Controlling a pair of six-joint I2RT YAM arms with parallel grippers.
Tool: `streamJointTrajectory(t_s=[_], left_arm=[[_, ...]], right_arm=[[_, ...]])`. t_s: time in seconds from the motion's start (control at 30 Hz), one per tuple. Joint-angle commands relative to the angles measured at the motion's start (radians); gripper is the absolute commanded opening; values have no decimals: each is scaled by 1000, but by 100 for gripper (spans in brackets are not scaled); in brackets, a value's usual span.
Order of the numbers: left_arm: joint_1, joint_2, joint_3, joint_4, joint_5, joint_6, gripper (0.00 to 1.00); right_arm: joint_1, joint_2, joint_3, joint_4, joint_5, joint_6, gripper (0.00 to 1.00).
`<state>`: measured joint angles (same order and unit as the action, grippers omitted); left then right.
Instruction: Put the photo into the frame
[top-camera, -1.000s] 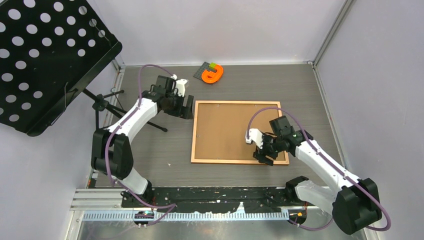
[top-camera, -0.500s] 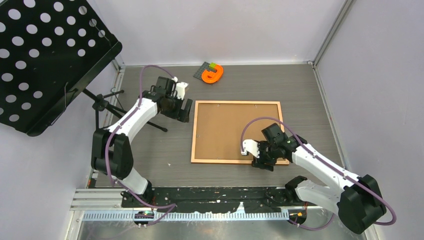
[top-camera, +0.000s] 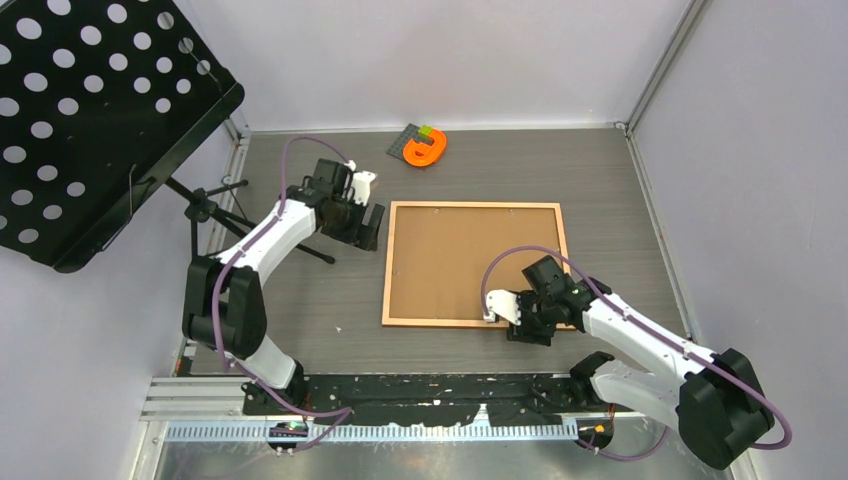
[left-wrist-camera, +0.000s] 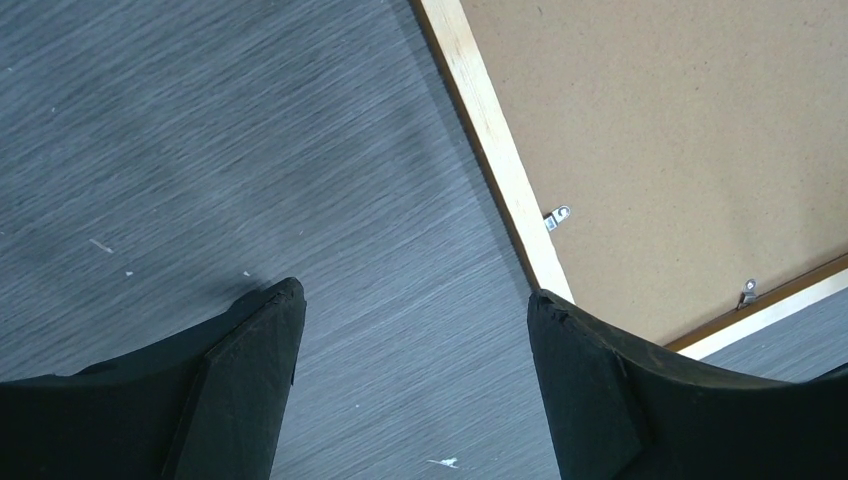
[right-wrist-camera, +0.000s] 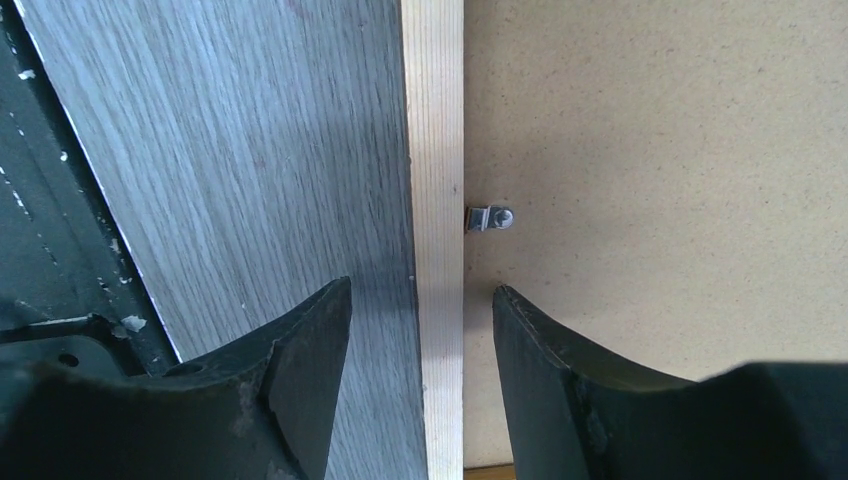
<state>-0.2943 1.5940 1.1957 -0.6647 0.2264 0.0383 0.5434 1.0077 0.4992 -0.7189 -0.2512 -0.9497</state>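
The frame (top-camera: 387, 270) of light wood lies flat mid-table, back side up, with a plain brown backing board (top-camera: 470, 262) filling it. The photo is hidden. My left gripper (top-camera: 366, 222) hangs open just left of the frame's far-left corner, over bare table; in the left wrist view the wooden rail (left-wrist-camera: 495, 140) passes by the right finger of the gripper (left-wrist-camera: 415, 300). My right gripper (top-camera: 522, 325) is at the frame's near edge, open. In its wrist view the jaws (right-wrist-camera: 420, 290) straddle the rail (right-wrist-camera: 434, 150), one finger over table, one over the board.
Small metal clips (right-wrist-camera: 490, 218) (left-wrist-camera: 557, 217) sit along the frame's inner edge. A black perforated music stand (top-camera: 90, 110) with tripod legs (top-camera: 215, 200) stands at the left. An orange object with a green-grey block (top-camera: 425, 148) lies at the back. White walls close in the table.
My right gripper has slid toward the near edge of the frame and a little left, and its jaws have narrowed. The left gripper has barely shifted.
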Motion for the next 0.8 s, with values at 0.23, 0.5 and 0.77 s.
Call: streamJointTrajectory(t_s=[0.23, 0.5, 0.77], left_arm=[[0, -1, -6, 34, 21, 5, 82], [-1, 13, 4, 28, -5, 11, 82], [1, 20, 9, 25, -35, 18, 81]], right_arm=[[56, 44, -7, 68, 13, 6, 53], [86, 52, -3, 63, 12, 14, 38], [106, 87, 4, 66, -1, 24, 25]])
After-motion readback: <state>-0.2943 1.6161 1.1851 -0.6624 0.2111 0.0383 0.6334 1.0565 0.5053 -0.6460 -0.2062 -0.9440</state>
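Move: The frame lies back up; its near bar runs between the right gripper's open fingers, the stretch to grip about 1 cm ahead, 2 cm left and 1 cm below. A metal clip on the backing sits some 2 cm ahead and 3 cm left, the frame's near right corner roughly 1 cm ahead and 7 cm to the right. From the left hand that stretch of bar lies about 16 cm back, 28 cm right and 9 cm below. Slide the right gripper left along the frame's near bar for about 1.5 cm, easing it forward a little less than 1 cm so that the bar sits between the fingers. Stay at this low height and close from a bit over half open to about a third, one finger on the table side and the other on the backing side, until the pads pinch the bar beside the clip. ##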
